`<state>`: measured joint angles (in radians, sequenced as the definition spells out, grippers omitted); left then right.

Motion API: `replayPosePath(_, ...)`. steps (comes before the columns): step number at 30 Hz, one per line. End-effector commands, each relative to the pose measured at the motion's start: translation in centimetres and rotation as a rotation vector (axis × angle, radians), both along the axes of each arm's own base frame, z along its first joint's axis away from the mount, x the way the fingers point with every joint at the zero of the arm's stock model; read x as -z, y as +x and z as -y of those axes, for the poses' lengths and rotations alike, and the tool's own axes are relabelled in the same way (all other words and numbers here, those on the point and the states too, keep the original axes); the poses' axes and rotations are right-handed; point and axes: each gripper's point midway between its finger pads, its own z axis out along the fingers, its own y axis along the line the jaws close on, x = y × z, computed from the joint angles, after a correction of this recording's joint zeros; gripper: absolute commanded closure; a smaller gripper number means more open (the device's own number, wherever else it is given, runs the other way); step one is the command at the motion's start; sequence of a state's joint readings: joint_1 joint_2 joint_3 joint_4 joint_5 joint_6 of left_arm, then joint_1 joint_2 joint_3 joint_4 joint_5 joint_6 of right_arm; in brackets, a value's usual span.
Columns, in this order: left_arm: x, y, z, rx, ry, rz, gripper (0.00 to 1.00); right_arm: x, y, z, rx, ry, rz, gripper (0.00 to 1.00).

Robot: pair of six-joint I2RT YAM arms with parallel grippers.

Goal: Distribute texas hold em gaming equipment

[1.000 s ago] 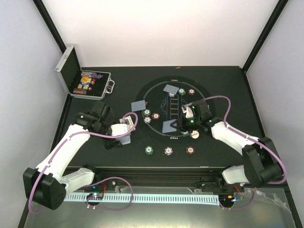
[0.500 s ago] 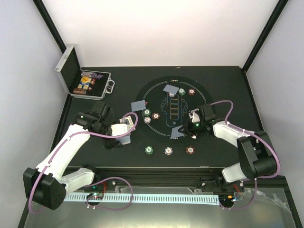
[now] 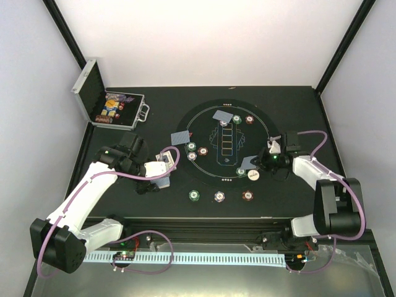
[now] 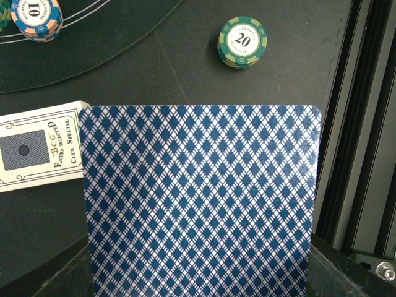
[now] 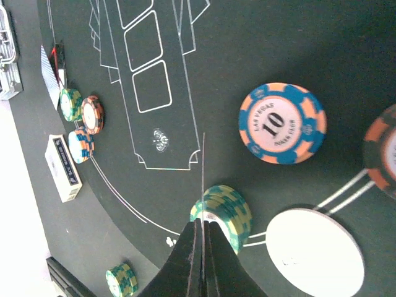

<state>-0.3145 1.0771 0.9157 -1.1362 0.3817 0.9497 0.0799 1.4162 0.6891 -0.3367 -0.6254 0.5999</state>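
Note:
A blue diamond-backed playing card [image 4: 198, 198] fills the left wrist view and hides my left gripper's fingers. From above, my left gripper [image 3: 162, 172] is shut on it, left of the round mat [image 3: 204, 179]. My right gripper [image 3: 260, 161] is shut on a grey-blue card [image 3: 249, 162] over the mat's right side. The right wrist view shows that card edge-on [image 5: 202, 179] between the closed jaws of the right gripper [image 5: 201, 226], just above a green chip stack [image 5: 226, 213]. Beside the stack lie a blue-orange chip [image 5: 282, 122] and a white disc [image 5: 314, 247]. Two cards [image 3: 223, 116] [image 3: 179, 137] lie on the mat.
An open silver case [image 3: 111, 105] with chips inside stands at the back left. A card box [image 4: 40, 145] lies left of the held card, and a green chip stack [image 4: 242, 42] beyond it. Three chip stacks [image 3: 219, 197] line the mat's near rim. Others sit at the left [image 3: 197, 150] and the far side [image 3: 242, 119].
My right gripper has carried its card from the mat's centre to the right, near the right rim. The left arm and its card have not moved.

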Motion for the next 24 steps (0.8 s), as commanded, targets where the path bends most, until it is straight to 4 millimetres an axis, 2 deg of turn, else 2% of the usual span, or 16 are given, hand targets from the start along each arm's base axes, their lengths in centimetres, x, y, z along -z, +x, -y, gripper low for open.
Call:
replayPosePath(1,-0.8,0.2,-0.1,0.015,0.001,0.042,0.98,0.3,-1.1,1.4,0.027,-0.035,0.0,0.99)
replayPosePath(5,-0.9,0.2,0.0,0.016,-0.006,0.039,0.98,1.2,-2.0,2.2,0.043,-0.068,-0.024,0.97)
replayPosePath(9,-0.9,0.2,0.1,0.015,-0.01,0.036,0.98,2.2,-2.4,3.2,0.064,-0.132,-0.055,0.79)
replayPosePath(11,-1.0,0.1,0.0,0.016,-0.009,0.038,0.99,2.1,-2.4,4.0,0.082,-0.183,-0.061,0.73)
replayPosePath(16,-1.0,0.1,0.0,0.019,-0.007,0.04,0.98,0.7,-2.2,6.8,0.144,-0.341,-0.054,0.65)
replayPosePath(20,-1.1,0.1,0.1,0.019,-0.012,0.043,0.98,-0.7,-2.4,9.0,0.207,-0.459,-0.052,0.63)
replayPosePath(22,-1.1,0.1,0.2,0.02,-0.016,0.041,0.98,-1.9,-2.4,8.8,0.216,-0.444,-0.015,0.61)
replayPosePath(24,-1.1,0.1,0.2,0.021,-0.019,0.038,0.98,-2.9,-2.4,7.2,0.186,-0.384,0.022,0.54)
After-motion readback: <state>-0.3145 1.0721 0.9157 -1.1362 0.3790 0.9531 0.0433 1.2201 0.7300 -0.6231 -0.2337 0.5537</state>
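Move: The right hand holds a card by its edge. The green chip stack it is laid over lies about 6 cm left, 3 cm back and 5 cm below. From that hand, the white dealer button is 1 cm left and 5 cm back, the blue 10 stack 2 cm left and 1 cm ahead, and the red 100 stack 3 cm right and 1 cm back. From the left hand, the green stack is roughly 33 cm right, 3 cm ahead and 13 cm down. The right hand dips, releases the card over the green stack, then rises away, about 7 cm rightward overall. ##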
